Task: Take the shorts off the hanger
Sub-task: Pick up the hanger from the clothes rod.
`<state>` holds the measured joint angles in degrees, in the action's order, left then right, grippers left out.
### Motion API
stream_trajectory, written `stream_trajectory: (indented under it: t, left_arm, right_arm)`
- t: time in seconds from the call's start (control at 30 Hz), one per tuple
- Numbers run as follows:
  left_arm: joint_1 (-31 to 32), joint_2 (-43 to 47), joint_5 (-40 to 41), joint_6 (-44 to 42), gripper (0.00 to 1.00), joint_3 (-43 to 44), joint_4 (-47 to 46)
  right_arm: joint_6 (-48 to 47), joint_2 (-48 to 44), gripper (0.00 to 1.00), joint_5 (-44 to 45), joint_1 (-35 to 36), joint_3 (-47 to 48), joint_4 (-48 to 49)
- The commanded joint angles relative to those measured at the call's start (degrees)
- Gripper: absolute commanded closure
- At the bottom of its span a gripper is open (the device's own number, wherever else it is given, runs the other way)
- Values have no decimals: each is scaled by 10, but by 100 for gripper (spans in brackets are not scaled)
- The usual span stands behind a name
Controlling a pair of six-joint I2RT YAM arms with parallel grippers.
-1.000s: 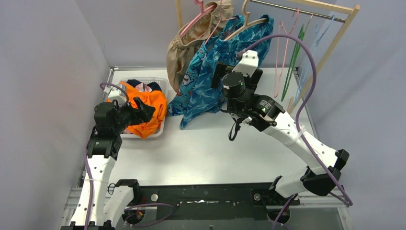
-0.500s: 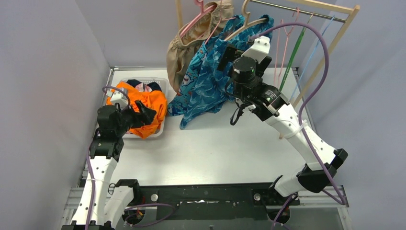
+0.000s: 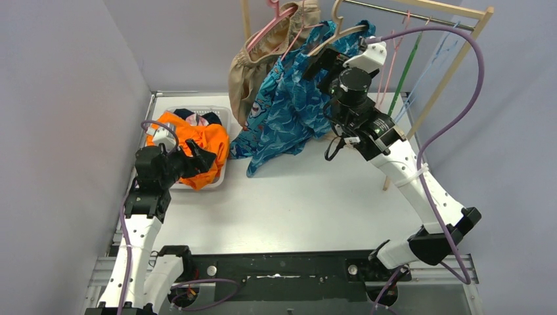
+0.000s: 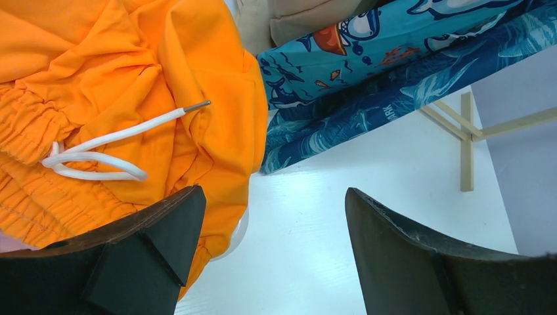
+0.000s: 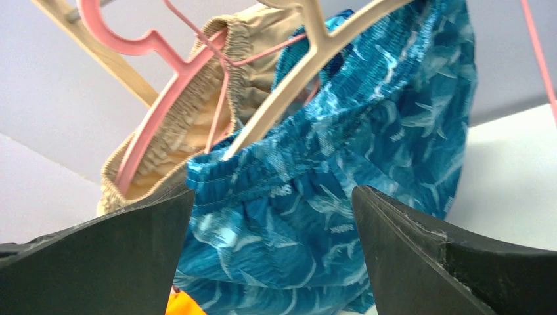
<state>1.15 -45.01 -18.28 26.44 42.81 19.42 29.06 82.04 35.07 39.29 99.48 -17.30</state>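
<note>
Dark teal-blue print shorts point(image 3: 299, 108) point(image 5: 341, 184) hang by the waistband on a wooden hanger point(image 3: 345, 31) point(image 5: 295, 79). Turquoise print shorts point(image 3: 261, 111) hang just behind them. Tan shorts point(image 3: 248, 72) point(image 5: 190, 131) hang on a pink hanger point(image 5: 161, 102). My right gripper point(image 3: 323, 62) point(image 5: 272, 197) is open, raised close in front of the blue waistband, with nothing between its fingers. Orange shorts point(image 3: 200, 147) point(image 4: 118, 98) with a white drawstring lie heaped in a white basket point(image 3: 220, 178). My left gripper point(image 3: 202, 156) point(image 4: 276, 197) hovers open at the basket's right edge.
A wooden rack point(image 3: 460, 56) stands at the back right with empty pink, green point(image 3: 402, 79) and blue hangers on its rail. Navy and pink fabric point(image 3: 197, 118) shows at the back of the basket. Grey walls close in on left and right.
My right arm has lifted and swung away, up to the top of the blue shorts by the wooden hanger. The left gripper has drawn back slightly, still open.
</note>
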Motion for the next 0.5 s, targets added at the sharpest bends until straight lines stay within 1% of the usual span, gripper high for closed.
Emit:
stream_trajectory:
  t: [0.0, 0.1, 0.2, 0.27, 0.33, 0.4, 0.47]
  left_arm:
    - [2, 5, -16, 4, 22, 5, -39]
    - [3, 5, -17, 9, 21, 8, -38]
    - [3, 5, -19, 11, 22, 10, -37]
    - [3, 5, -18, 13, 22, 9, -36]
    - [3, 6, -18, 15, 21, 7, -36]
    - [3, 6, -18, 15, 22, 7, -37]
    - [3, 6, -18, 15, 22, 5, -36]
  right_arm:
    - [23, 27, 5, -28, -3, 57, 31]
    - [47, 54, 5, -11, -14, 80, 18]
    - [72, 66, 5, -27, -35, 80, 39]
    - [97, 80, 5, -32, -49, 97, 23]
    - [120, 91, 6, -54, -63, 108, 18]
    - [106, 103, 6, -96, -80, 115, 46]
    - [110, 122, 8, -123, -91, 141, 40]
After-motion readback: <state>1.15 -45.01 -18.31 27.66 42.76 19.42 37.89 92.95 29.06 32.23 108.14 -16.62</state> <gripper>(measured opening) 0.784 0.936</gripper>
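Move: The wooden hanger holding the dark blue shorts is nearly straight ahead of the right hand, about 8 cm farther out and 6 cm higher. Left of this hanger, the thin pink hanger is about 7 cm off and the thick pink hanger about 12 cm, both 1–2 cm farther out; the empty pink hanger hangs some 12 cm to its right. From the left hand the wooden hanger is roughly 18 cm ahead, 34 cm right and 30 cm up. With its fingers still wide open and pointing forward, the right hand reaches about 6.5 cm forward towards the wooden hanger, first rising about 1.5 cm with a small swing left, then sinking some 2.5 cm as it speeds forward. Meanwhile the wrist rolls by some 10 degrees, left side up, and the fingertips come close to the shorts' waistband and the hanger's near, left arm without closing on either. ##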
